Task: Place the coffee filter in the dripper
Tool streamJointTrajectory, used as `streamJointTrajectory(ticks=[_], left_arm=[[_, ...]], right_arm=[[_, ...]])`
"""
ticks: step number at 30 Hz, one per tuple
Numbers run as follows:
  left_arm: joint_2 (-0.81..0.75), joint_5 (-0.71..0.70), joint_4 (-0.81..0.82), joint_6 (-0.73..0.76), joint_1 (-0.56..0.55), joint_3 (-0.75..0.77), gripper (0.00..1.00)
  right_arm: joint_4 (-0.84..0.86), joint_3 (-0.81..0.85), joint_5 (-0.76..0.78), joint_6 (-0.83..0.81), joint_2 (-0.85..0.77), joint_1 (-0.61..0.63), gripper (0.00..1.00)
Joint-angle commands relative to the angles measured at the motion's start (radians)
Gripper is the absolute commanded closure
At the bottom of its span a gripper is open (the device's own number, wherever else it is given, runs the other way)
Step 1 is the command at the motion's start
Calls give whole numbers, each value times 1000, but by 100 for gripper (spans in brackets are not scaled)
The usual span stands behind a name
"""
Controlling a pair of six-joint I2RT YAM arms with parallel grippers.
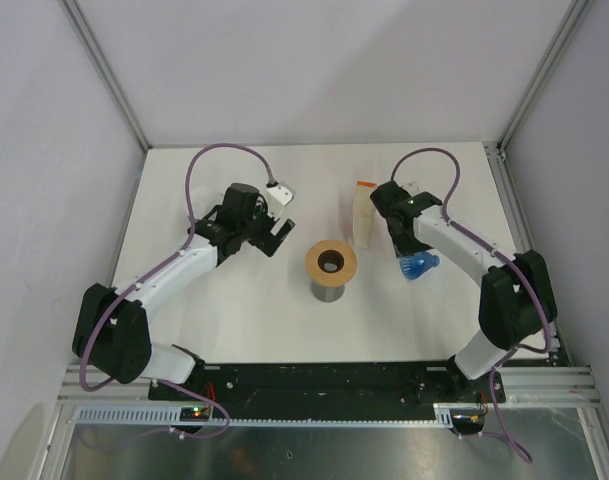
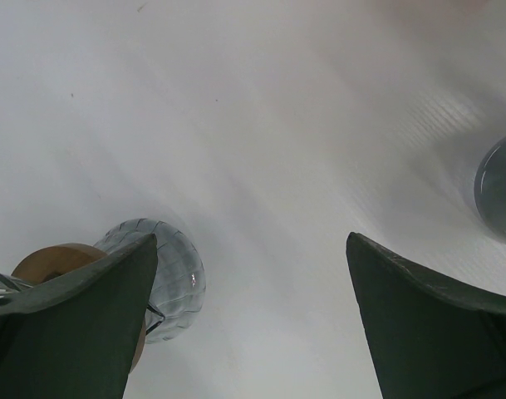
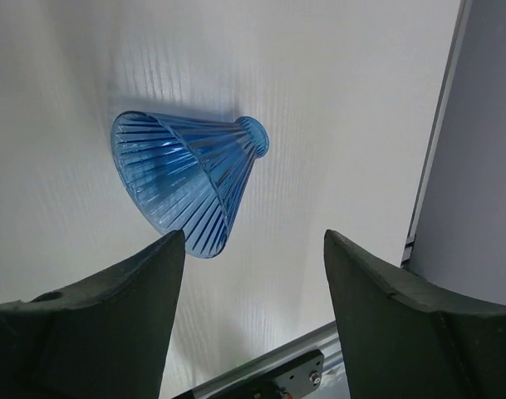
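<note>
The blue ribbed dripper [image 1: 420,264] lies on its side on the white table, right of centre. In the right wrist view the dripper [image 3: 186,183] shows just ahead of my left fingertip, mouth facing left. My right gripper [image 1: 402,240] [image 3: 253,258] hovers over it, open, with nothing between the fingers. The coffee filter [image 1: 362,222], pale beige with an orange strip at its far end, stands upright just left of the right gripper. My left gripper [image 1: 278,238] [image 2: 253,258] is wide open and empty, left of centre.
A glass carafe with a wooden collar [image 1: 330,268] [image 2: 165,274] stands at the table's middle. A rounded grey shape [image 2: 502,187] shows at the right edge of the left wrist view. Metal frame posts [image 1: 529,95] and walls close in the table; a rail [image 1: 334,375] runs along the near edge.
</note>
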Motion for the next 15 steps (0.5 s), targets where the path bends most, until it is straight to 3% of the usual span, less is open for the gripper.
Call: streamJointTrajectory(ticks=[1,4,9,13,15], left_arm=[[-7,-5,10,19,-6,38,0],[-10,-6,11,21,-5,36,0],[-7,-7,10,21,-6,36,0],[-9,-7,10,23,-6,37,0],[-7,-7,9,23,-5,38,0]], right_arm=[[36,1,89,26,58,1,32],[52,-8,73,8,127,-13,42],[79,-16,90,0,202,-18,69],[84,-16,88,-5,198,-19,92],[73,-15,93,1,170,-19,98]])
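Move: The blue dripper lies on its side just under the right hand, about 3 cm ahead, 1 cm left and 8 cm below. The cream bag stands some 11 cm ahead and 16 cm left of the hand. The wood-ringed stand is about 23 cm left, 3 cm back. From the idle left hand, the dripper is roughly 36 cm right, 1 cm back and 9 cm below. The right hand sinks about 5.5 cm to the blue dripper, closing nearly shut to pinch its near-side rim. ##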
